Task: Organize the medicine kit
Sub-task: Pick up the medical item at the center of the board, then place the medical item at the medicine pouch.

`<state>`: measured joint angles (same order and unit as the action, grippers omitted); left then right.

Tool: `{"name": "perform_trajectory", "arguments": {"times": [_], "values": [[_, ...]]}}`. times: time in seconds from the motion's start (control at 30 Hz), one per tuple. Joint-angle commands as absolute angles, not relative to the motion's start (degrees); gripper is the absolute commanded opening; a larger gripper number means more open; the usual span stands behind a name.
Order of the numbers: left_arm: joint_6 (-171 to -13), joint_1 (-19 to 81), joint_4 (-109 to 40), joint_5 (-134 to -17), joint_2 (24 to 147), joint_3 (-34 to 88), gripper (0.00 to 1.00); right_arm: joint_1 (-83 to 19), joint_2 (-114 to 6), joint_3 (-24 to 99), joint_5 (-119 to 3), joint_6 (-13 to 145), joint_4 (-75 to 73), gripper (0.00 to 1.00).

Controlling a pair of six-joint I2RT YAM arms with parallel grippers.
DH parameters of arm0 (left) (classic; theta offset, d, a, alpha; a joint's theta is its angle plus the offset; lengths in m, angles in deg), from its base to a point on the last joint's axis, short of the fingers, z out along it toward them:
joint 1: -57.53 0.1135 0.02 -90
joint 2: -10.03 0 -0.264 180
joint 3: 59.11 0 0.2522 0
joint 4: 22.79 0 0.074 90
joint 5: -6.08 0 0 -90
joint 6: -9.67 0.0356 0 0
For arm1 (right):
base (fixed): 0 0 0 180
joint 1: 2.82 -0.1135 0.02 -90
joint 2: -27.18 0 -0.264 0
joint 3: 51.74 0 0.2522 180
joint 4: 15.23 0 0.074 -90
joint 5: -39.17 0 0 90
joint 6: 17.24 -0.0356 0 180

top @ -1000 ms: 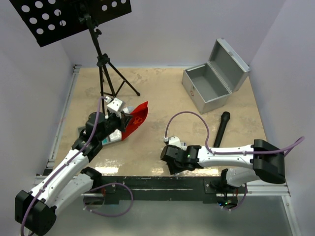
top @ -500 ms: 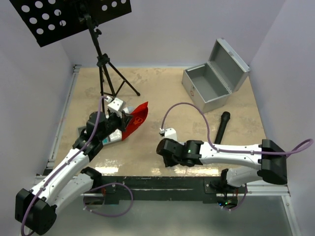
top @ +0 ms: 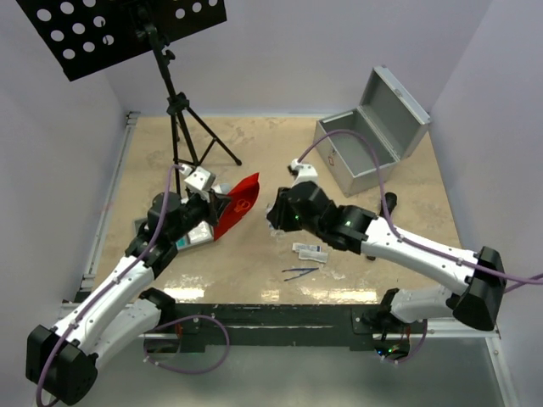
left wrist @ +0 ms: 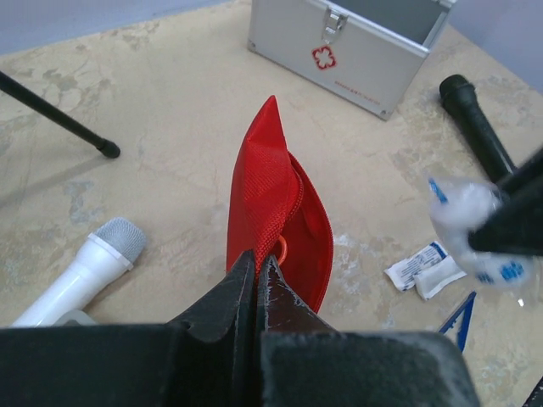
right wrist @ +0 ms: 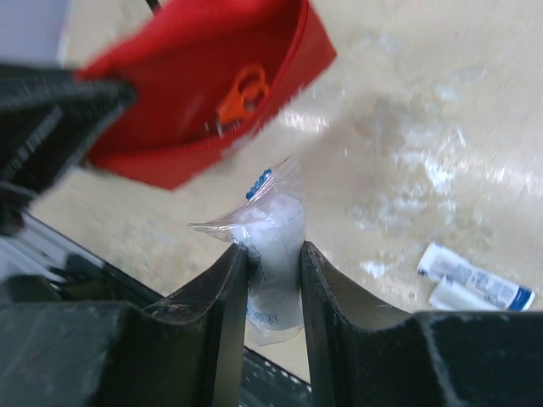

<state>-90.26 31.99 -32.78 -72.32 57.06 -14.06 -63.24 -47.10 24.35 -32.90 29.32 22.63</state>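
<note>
The red pouch [top: 236, 208] is held up off the table with its zipped mouth open, and my left gripper [left wrist: 256, 263] is shut on its edge. A pair of orange-handled scissors sits in the opening. My right gripper [right wrist: 273, 248] is shut on a small clear bag of white stuff [right wrist: 276, 212], in the air just right of the pouch [right wrist: 204, 93]. The silver metal case [top: 365, 144] stands open at the back right. White sachets [top: 310, 250] and blue tweezers [top: 299, 273] lie on the table near the front.
A black tripod stand [top: 182, 119] with a perforated plate stands at the back left. A black microphone [top: 383, 212] lies in front of the case, and a white microphone [left wrist: 81, 271] lies left of the pouch. More packets [top: 191, 237] sit under my left arm.
My right arm rose from the table's front edge and swung back-left to the pouch with the clear bag in its jaws. This uncovered the sachets and tweezers. The left arm stayed put.
</note>
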Motion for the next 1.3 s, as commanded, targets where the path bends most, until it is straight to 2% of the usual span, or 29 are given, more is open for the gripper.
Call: {"name": "perform_trajectory", "arguments": {"times": [0.0,0.2,0.57,0.97,1.27], "values": [[-92.9,31.8,-24.5,-69.5,54.2,-14.3,0.0,-58.0,-42.5,24.9,-40.0,31.5,12.5,0.31],[-96.6,31.7,-18.1,-68.2,54.0,-17.3,0.0,-54.4,-40.1,21.5,-45.6,27.5,2.2,0.31],[-99.0,31.7,-16.8,-71.2,54.9,-16.9,0.0,-53.9,-43.6,14.3,-53.5,17.2,-17.1,0.3],[-100.0,31.6,-15.2,-73.1,54.3,-17.4,0.0,-53.9,-45.3,11.9,-48.4,8.3,-26.7,0.3],[-103.9,31.5,-12.6,-73.5,55.1,-17.1,0.0,-53.9,-44.7,7.1,-38.7,3.3,-33.8,0.29]]}}
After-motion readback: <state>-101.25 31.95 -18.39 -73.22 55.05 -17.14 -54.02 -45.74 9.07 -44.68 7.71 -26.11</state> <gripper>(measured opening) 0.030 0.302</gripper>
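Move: The bandage roll is already in the right fingers. The red first aid pouch it is bound for hangs about 10 cm to the right hand's left and 5 cm ahead, at nearly its height; the ointment tubes lie some 8 cm right, 2 cm back and 19 cm below, the tweezers 8 cm back, 5 cm right and 20 cm below. The left hand pinches the pouch's edge, the pouch's middle roughly 4 cm to its right, 1 cm back and 2 cm lower. Lift the right gripper about 9 cm with the bandage roll, easing it forward and then left towards the pouch's open side, and roll the wrist some 45 degrees, its left side rising. Keep both grips; meanwhile raise the left gripper about 5 cm with the pouch, rolling its left side down a little. ##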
